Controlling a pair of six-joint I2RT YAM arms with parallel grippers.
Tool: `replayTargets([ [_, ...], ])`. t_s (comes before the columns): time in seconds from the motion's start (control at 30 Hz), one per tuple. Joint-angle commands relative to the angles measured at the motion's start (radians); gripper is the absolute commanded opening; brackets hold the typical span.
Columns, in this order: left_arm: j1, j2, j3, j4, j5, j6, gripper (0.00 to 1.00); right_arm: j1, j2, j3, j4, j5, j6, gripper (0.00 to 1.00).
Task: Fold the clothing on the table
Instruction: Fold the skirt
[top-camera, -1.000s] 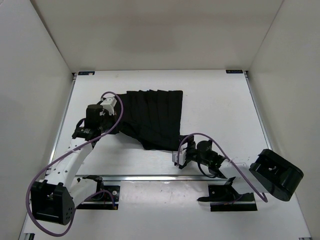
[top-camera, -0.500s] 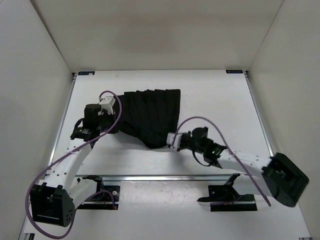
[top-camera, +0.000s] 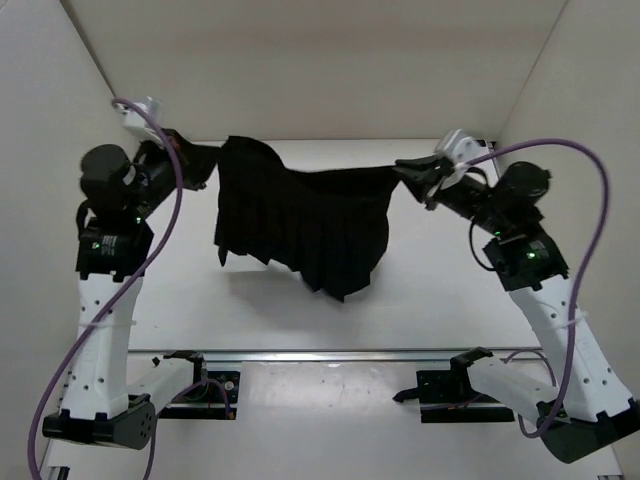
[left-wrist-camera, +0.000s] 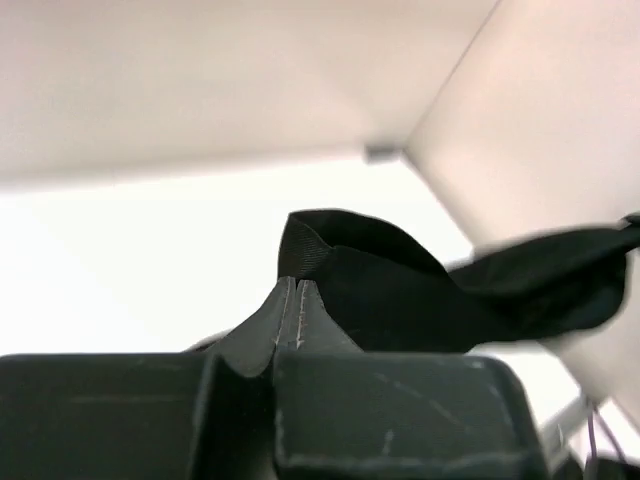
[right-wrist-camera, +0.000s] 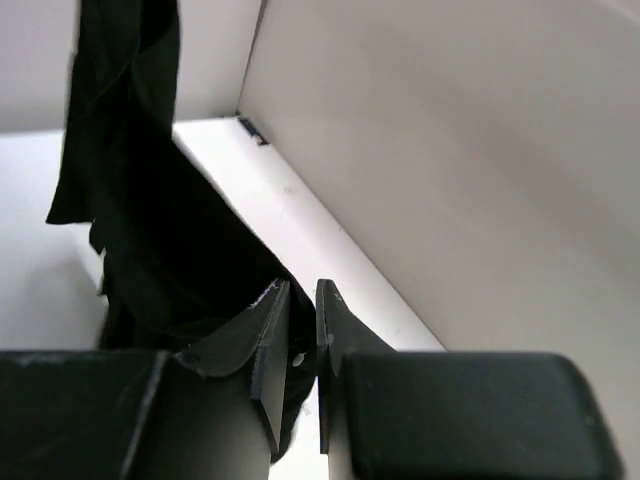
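Observation:
The clothing (top-camera: 300, 225), a black pleated skirt-like garment, hangs in the air above the white table (top-camera: 440, 290), stretched between both raised arms. My left gripper (top-camera: 196, 160) is shut on its upper left corner; in the left wrist view the pressed-together fingers (left-wrist-camera: 290, 290) pinch the black fabric (left-wrist-camera: 400, 300). My right gripper (top-camera: 412, 172) is shut on the upper right corner, and fabric (right-wrist-camera: 130, 200) fills the narrow gap between its fingers (right-wrist-camera: 302, 300). The garment's lower hem droops toward the table's middle.
White walls enclose the table on the left, back and right. Small black brackets (top-camera: 468, 143) (top-camera: 172, 146) mark the far corners. A metal rail (top-camera: 320, 352) runs along the near edge, with the arm mounts (top-camera: 455, 395) below it. Purple cables loop off both arms.
The right gripper moved to the garment's near right edge and shut on it. Both arms then rose and spread apart, lifting the clothing off the table.

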Motion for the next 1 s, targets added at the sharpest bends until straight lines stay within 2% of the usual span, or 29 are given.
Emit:
replayTargets([
  [0.0, 0.014, -0.010, 0.156, -0.008, -0.020, -0.023, 0.00, -0.111, -0.029, 0.104, -0.079, -0.203, 0.141, 0.00],
  [0.13, 0.038, 0.025, 0.142, 0.046, -0.041, -0.038, 0.00, -0.150, 0.052, 0.142, -0.087, -0.200, 0.136, 0.00],
  [0.27, 0.068, 0.069, -0.039, 0.289, 0.060, -0.139, 0.00, -0.193, 0.184, 0.141, -0.035, -0.274, 0.196, 0.00],
  [0.33, 0.077, 0.118, -0.078, 0.388, 0.101, -0.188, 0.00, -0.203, 0.291, 0.188, -0.027, -0.274, 0.193, 0.00],
  [0.4, 0.086, 0.227, -0.023, 0.445, 0.150, -0.230, 0.00, -0.213, 0.365, 0.286, -0.047, -0.266, 0.188, 0.00],
  [0.47, 0.135, 0.317, 0.093, 0.442, 0.192, -0.265, 0.00, -0.216, 0.446, 0.459, -0.081, -0.295, 0.188, 0.00],
  [0.57, 0.143, 0.404, 0.268, 0.420, 0.215, -0.270, 0.00, -0.234, 0.517, 0.649, -0.122, -0.294, 0.188, 0.00],
  [0.67, 0.143, 0.453, 0.359, 0.393, 0.207, -0.261, 0.00, -0.242, 0.541, 0.705, -0.131, -0.291, 0.182, 0.00],
  [0.77, 0.132, 0.441, 0.254, 0.471, 0.232, -0.281, 0.00, -0.263, 0.526, 0.599, -0.087, -0.296, 0.187, 0.00],
  [0.87, 0.123, 0.386, -0.043, 0.638, 0.230, -0.328, 0.00, -0.277, 0.515, 0.440, -0.026, -0.292, 0.187, 0.00],
  [0.9, 0.111, 0.378, -0.097, 0.704, 0.218, -0.337, 0.00, -0.282, 0.505, 0.358, -0.003, -0.318, 0.200, 0.00],
  [0.97, 0.104, 0.349, -0.303, 0.755, 0.156, -0.312, 0.00, -0.294, 0.480, 0.221, 0.092, -0.361, 0.255, 0.00],
])
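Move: Each hand holds one upper corner of the skirt, the left and right grips about 35 cm apart and roughly 40 cm above the bare table. From the left hand, the middle of the hanging skirt is some 5 cm back, 17 cm to the right and 14 cm below; from the right hand, 2 cm back, 18 cm to the left and 14 cm below. The loose hem trails about 2 cm nearer the base than that middle and 15 cm lower. Both grippers keep their shut pinch on the skirt's corners and snap it through the air above the table. After a short lift, some 8 cm for the left and 3 for the right, they whip forward about 15 to 18 cm while dipping, the right fingers tipping down some 20 degrees. They then ease back 2 to 4 cm, bobbing up and down, while the left wrist rolls its left side down. ##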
